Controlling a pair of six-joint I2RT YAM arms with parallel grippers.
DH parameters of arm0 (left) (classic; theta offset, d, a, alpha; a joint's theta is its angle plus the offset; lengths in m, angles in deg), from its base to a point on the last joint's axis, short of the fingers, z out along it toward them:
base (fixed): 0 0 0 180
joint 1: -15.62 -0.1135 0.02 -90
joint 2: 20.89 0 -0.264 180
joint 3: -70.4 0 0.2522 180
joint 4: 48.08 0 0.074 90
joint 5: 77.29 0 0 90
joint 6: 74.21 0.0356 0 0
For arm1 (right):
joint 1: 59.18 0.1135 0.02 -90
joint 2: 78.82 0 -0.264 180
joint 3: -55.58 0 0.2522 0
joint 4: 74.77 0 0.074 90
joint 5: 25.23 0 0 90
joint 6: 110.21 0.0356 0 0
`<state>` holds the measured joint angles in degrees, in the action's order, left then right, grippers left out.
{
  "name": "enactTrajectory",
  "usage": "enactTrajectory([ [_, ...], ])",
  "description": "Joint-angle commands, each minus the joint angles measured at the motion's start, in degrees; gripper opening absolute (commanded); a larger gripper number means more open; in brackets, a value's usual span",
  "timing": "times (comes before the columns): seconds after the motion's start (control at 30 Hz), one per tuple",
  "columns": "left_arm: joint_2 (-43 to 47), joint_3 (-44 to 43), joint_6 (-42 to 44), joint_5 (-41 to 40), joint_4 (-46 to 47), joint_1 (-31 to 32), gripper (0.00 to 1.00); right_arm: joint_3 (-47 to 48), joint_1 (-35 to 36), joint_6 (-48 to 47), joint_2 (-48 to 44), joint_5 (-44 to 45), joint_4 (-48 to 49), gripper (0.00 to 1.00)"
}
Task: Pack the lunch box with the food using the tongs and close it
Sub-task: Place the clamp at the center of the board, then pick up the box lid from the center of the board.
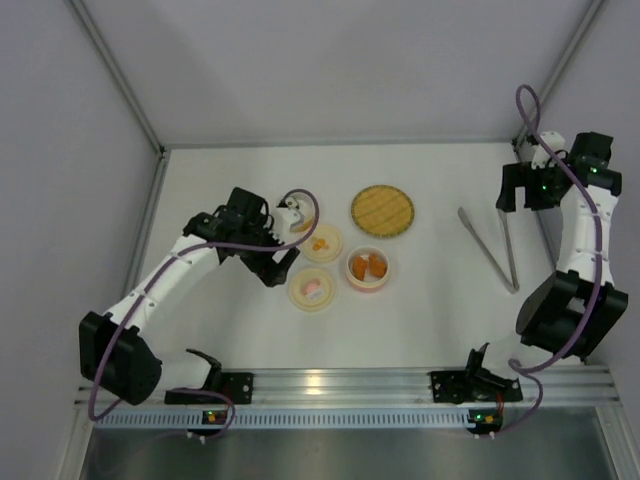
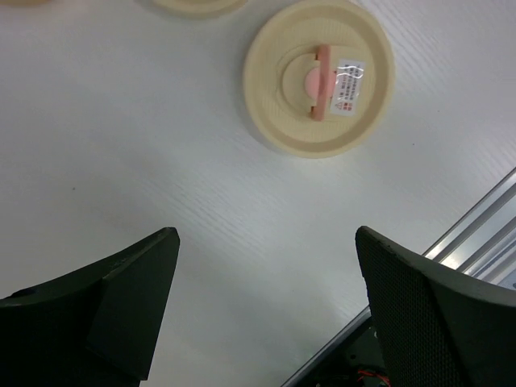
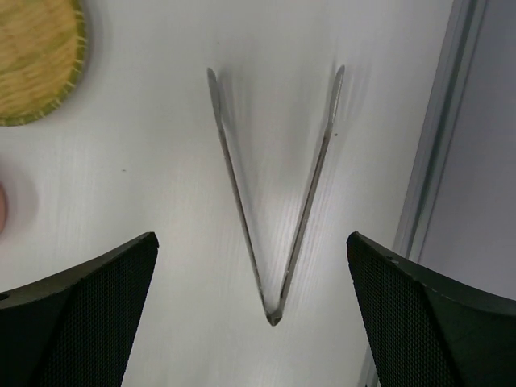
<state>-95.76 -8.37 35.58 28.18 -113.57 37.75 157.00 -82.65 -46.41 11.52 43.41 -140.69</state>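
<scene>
The slim grey metal tongs lie flat on the table at the right, arms spread in a V. In the right wrist view the tongs lie straight ahead, their joined end between my open right gripper fingers and lower than them. From above, the right gripper hangs beyond the tongs' far tips. A round pink-rimmed lunch box bowl holds orange food chunks. My left gripper is open and holds nothing, left of a cream lid with a pink handle, also in the left wrist view.
A woven straw plate sits at the back centre and shows at the right wrist view's corner. A second cream lid with an orange mark lies beside the left gripper. An aluminium rail runs along the near edge.
</scene>
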Motion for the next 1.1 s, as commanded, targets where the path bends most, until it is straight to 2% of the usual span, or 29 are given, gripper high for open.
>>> enactTrajectory([
  [0.0,-0.44,-0.20,-4.49,-3.68,0.75,4.93,0.95,1.03,0.61,5.35,-7.28,-7.71,-6.02,0.99],
  [0.17,-8.60,-1.51,-8.80,-8.51,3.65,13.45,0.89,-4.77,2.02,9.23,-15.62,-9.22,-4.18,0.99],
  [0.33,-14.24,-2.05,-10.65,-9.66,6.72,17.15,0.82,-9.95,2.02,12.66,-19.50,-9.83,-1.89,0.99],
  [0.53,-19.78,-2.57,-11.18,-12.30,11.90,18.39,0.73,-11.02,2.02,13.63,-20.38,-10.36,-1.45,0.99],
  [0.7,-21.98,-2.40,-11.09,-9.14,14.10,18.47,0.66,-10.58,2.02,13.80,-20.03,-10.54,-1.28,0.99],
  [0.9,-25.23,-2.05,-11.27,-7.12,16.30,18.48,0.46,-11.81,2.02,14.86,-18.80,-12.47,-0.13,0.99],
  [0.93,-25.41,-2.22,-11.27,-6.68,16.22,18.48,0.39,-11.81,2.02,14.94,-18.54,-12.47,-0.13,0.99],
  [1.03,-25.41,-2.40,-10.74,-5.62,15.34,18.56,0.30,-11.72,2.02,14.68,-18.28,-12.12,0.04,0.99],
  [1.07,-25.33,-2.66,-10.65,-5.53,14.82,18.56,0.23,-11.72,2.02,14.59,-18.28,-12.03,0.13,0.99],
])
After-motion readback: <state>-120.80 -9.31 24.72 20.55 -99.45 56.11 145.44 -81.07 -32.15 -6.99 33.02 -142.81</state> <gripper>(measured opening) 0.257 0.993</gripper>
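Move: The pink-handled lid lies about 10 cm to the right of my left hand, level with it front to back, its handle some 12 cm lower. Beyond it, about 12 cm ahead and 13 cm right of the hand, is the lid with the orange garnish; the pink lunch box with the nuggets stands roughly 25 cm right and 5 cm ahead. From my right hand the pink-handled lid is some 50 cm left, 12 cm back and 18 cm below. I swing my left hand right and down, about 10 cm each, onto the pink-handled lid, easing slightly back and then forward again while the fingers tip closer to vertical and narrow from wide open to around its upright handle. My empty, open right hand backs off from the clamp on the table, going left, back and up, then settling a little lower. ##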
